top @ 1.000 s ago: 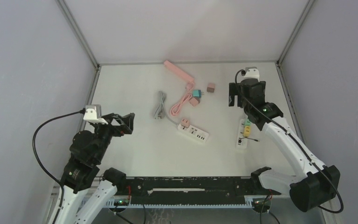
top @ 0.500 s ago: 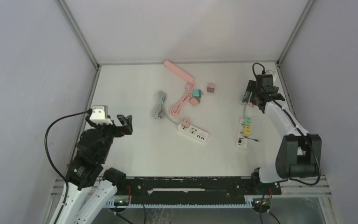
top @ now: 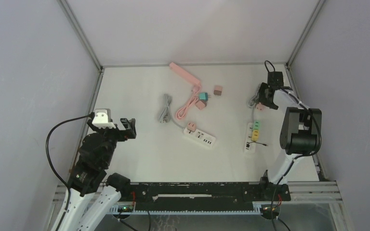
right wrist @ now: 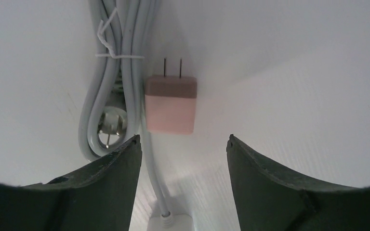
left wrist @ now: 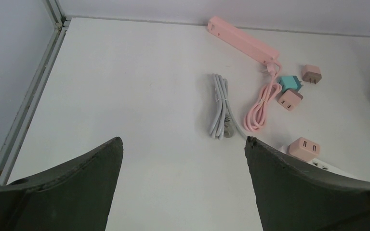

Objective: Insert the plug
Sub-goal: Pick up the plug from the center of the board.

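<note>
A pink plug (right wrist: 170, 103) with two prongs pointing away lies flat on the table, touching a tied bundle of white cable (right wrist: 115, 72). My right gripper (right wrist: 183, 142) hovers just short of it, open, and the plug lies beyond the fingertips, not between them. In the top view that plug (top: 260, 108) sits at the back right, under my right gripper (top: 265, 98), just behind a white power strip (top: 252, 137). My left gripper (left wrist: 183, 142) is open and holds nothing, above bare table at the near left (top: 125, 127).
A second white power strip (top: 200, 137) with a pink adapter (top: 191, 127) lies mid-table. Behind it are a pink power strip (top: 185, 74), its coiled pink cord (top: 187, 107), a grey cable bundle (top: 165, 108), and teal (top: 203, 96), pink (top: 200, 104) and brown (top: 218, 90) plugs. The right wall is close.
My right arm has folded back toward the right wall and brought its gripper down by the pink plug and cable bundle. The left arm has drawn back slightly.
</note>
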`<action>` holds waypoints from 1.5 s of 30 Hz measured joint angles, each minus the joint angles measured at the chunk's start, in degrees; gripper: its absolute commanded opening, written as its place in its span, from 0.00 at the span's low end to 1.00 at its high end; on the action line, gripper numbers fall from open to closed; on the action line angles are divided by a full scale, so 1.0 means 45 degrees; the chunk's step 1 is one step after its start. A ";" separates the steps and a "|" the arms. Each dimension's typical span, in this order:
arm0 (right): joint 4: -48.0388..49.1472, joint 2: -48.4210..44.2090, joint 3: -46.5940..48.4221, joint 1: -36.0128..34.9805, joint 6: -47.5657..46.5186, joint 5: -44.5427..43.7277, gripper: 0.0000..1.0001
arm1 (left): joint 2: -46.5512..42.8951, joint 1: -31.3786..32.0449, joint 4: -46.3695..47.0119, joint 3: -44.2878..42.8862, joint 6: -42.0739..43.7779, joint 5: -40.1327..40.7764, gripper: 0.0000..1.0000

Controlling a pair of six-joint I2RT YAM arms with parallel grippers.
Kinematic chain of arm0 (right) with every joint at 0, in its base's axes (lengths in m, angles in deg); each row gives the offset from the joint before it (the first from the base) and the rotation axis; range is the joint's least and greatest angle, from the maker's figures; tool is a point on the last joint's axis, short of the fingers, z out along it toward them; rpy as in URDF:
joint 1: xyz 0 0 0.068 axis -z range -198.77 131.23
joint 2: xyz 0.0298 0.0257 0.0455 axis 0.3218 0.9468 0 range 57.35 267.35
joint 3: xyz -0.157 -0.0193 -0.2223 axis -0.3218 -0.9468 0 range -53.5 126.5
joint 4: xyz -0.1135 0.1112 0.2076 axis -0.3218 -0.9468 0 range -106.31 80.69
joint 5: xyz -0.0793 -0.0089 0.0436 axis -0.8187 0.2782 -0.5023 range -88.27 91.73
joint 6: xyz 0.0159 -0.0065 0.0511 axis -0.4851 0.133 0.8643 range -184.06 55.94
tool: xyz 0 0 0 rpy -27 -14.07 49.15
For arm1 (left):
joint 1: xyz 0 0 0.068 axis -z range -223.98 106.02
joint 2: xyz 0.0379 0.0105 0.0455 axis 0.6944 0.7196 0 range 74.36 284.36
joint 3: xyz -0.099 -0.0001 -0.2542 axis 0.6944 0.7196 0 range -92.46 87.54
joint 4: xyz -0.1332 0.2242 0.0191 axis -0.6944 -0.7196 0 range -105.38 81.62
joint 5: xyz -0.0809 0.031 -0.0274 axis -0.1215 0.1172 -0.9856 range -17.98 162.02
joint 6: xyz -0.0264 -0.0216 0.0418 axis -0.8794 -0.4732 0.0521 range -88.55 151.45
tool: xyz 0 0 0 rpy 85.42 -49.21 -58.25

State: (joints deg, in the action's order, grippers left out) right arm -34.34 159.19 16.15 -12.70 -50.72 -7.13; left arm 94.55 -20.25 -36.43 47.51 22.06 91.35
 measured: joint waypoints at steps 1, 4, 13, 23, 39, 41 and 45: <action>-0.0024 0.0199 0.0209 0.0034 0.0000 0.0083 0.69 | 0.0000 0.0000 0.0000 0.0000 0.0000 0.0000 1.00; -0.0034 0.0709 0.0675 0.0078 -0.0015 0.0330 0.65 | 0.0000 0.0000 0.0000 -0.0005 0.0000 0.0005 1.00; -0.0549 0.1948 0.1588 0.0155 -0.0034 0.0748 0.63 | 0.0000 0.0000 0.0000 0.0000 0.0000 0.0136 1.00; -0.0996 0.2943 0.2268 0.0209 -0.0131 0.0680 0.59 | 0.0000 0.0000 0.0000 0.0170 -0.0039 0.0665 1.00; -0.0996 0.2531 0.1841 0.0476 -0.0573 0.1122 0.41 | -0.0189 0.0000 0.0078 0.0301 -0.0180 0.0325 0.98; -0.1054 0.1919 0.1336 0.0413 -0.0573 0.1141 0.41 | -0.0189 0.0000 0.0112 0.0301 -0.0238 0.0107 0.98; -0.1083 0.0413 0.0675 0.0117 -0.0612 0.1127 0.41 | -0.0087 0.0000 0.0126 0.0301 -0.0311 -0.0486 0.97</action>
State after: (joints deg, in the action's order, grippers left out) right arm -39.22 161.05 19.19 -12.18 -53.47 -2.06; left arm 94.16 -20.25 -35.86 48.86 20.66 89.17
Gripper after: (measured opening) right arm 0.522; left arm 0.972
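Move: The pink plug that the right hand goes for lies about 2 cm ahead of it and 5 cm below, hardly off to either side. The coiled grey cable's middle is some 7 cm ahead and 3 cm left, on the table. The green plug sits about 7 cm back and 4 cm left, on the white power strip, whose middle is some 13 cm back and 7 cm left. From the left hand the pink plug lies roughly 21 cm ahead, 62 cm right and 25 cm below. The pink plug beside the grey cable is what the right hand sinks onto, about 4.5 cm down while easing 2 cm forward and tipping its fingers slightly steeper. The part-open fingers narrow until both pads pinch the plug's sides, pause there low, then carry it quickly up some 4 cm, drawing back a few centimetres and slightly left, off the table. ##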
